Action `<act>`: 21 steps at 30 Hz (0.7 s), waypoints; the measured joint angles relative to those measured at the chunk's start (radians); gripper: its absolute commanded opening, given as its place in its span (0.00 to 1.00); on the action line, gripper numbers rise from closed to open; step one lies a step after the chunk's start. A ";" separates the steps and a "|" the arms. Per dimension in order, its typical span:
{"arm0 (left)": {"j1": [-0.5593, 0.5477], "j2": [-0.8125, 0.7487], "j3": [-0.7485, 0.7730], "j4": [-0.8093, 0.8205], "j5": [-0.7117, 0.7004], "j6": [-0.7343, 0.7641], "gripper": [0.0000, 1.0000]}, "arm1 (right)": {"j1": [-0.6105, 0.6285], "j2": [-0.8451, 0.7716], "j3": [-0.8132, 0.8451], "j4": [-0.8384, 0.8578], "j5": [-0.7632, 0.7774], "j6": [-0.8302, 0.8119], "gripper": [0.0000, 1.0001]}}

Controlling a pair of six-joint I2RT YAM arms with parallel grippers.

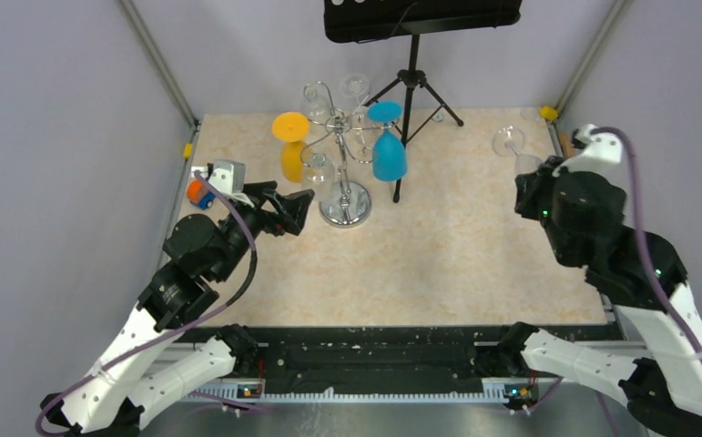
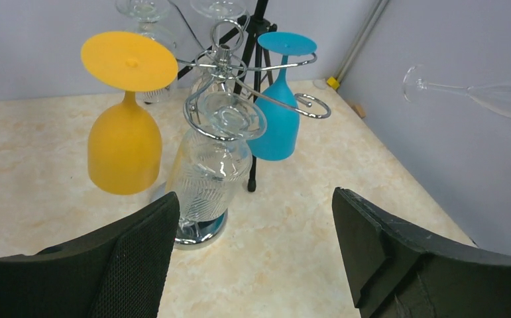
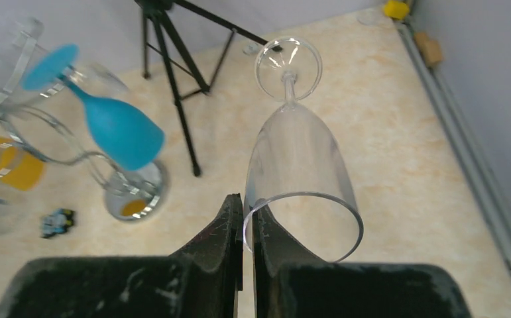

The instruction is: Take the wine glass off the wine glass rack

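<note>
The chrome wine glass rack point(image 1: 345, 211) stands mid-table with a yellow glass point(image 1: 290, 146), a blue glass point(image 1: 388, 153) and clear glasses hanging upside down from its arms. My right gripper point(image 3: 247, 212) is shut on the rim of a clear wine glass point(image 3: 299, 159), held on its side above the table's right part, away from the rack; the same glass point(image 1: 513, 146) shows in the top view. My left gripper point(image 2: 256, 232) is open just left of the rack base, with nothing between its fingers. A ribbed clear glass point(image 2: 209, 175) hangs on the rack point(image 2: 223, 66) right ahead of it.
A black tripod stand point(image 1: 411, 91) rises behind and right of the rack, one leg reaching the table near the blue glass. A small orange and blue object point(image 1: 200, 193) lies at the left edge. Grey walls enclose the table on the left, back and right.
</note>
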 measured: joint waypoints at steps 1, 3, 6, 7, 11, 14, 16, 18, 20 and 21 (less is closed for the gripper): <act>0.000 0.000 0.000 -0.012 0.000 0.000 0.88 | 0.000 0.032 0.005 -0.035 0.021 -0.009 0.00; 0.000 -0.001 0.000 -0.030 0.000 0.001 0.88 | 0.000 0.090 0.009 -0.083 0.043 -0.025 0.00; 0.000 -0.009 0.000 -0.052 0.002 0.004 0.88 | -0.013 0.174 0.008 -0.131 0.037 -0.054 0.00; 0.000 -0.012 0.000 -0.057 0.002 0.005 0.87 | -0.035 0.205 0.008 -0.134 0.006 -0.070 0.00; 0.000 -0.023 0.000 -0.060 0.016 0.007 0.85 | -0.243 0.270 -0.052 -0.079 -0.222 -0.158 0.00; 0.000 -0.026 -0.001 -0.059 0.040 0.008 0.85 | -0.436 0.294 -0.133 -0.044 -0.434 -0.213 0.00; 0.000 -0.030 -0.008 -0.058 0.055 0.007 0.85 | -0.496 0.333 -0.153 -0.047 -0.530 -0.240 0.00; 0.000 -0.035 -0.018 -0.052 0.060 0.007 0.85 | -0.505 0.375 -0.153 -0.045 -0.592 -0.261 0.00; 0.000 -0.039 -0.027 -0.051 0.062 0.007 0.85 | -0.504 0.415 -0.151 -0.042 -0.639 -0.279 0.00; 0.000 -0.041 -0.031 -0.051 0.062 0.008 0.85 | -0.504 0.436 -0.148 -0.045 -0.655 -0.289 0.00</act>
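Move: The clear wine glass, gripped by its rim, sticks out about 9 cm ahead of the right hand, 2 cm to its left and nearly level. The apparent destination is open table some 17 cm ahead of this hand, 5 cm left and 38 cm below. The blue glass hangs roughly 25 cm ahead, 24 cm left and 13 cm below; the rack's round base is 24 cm ahead, 32 cm left and 38 cm below. From the left hand, that open table lies about 16 cm ahead, 37 cm right and 37 cm below. The wine glass, still pinched at its rim between the shut right fingers, is lowered nearly 20 cm and carried some 8 cm forward, towards the open table to the right of the rack. All the way down the wrist tips the fingers about 40 degrees further downward, bringing the glass's foot down ahead of the hand; a slight counter-clockwise turn comes late. ##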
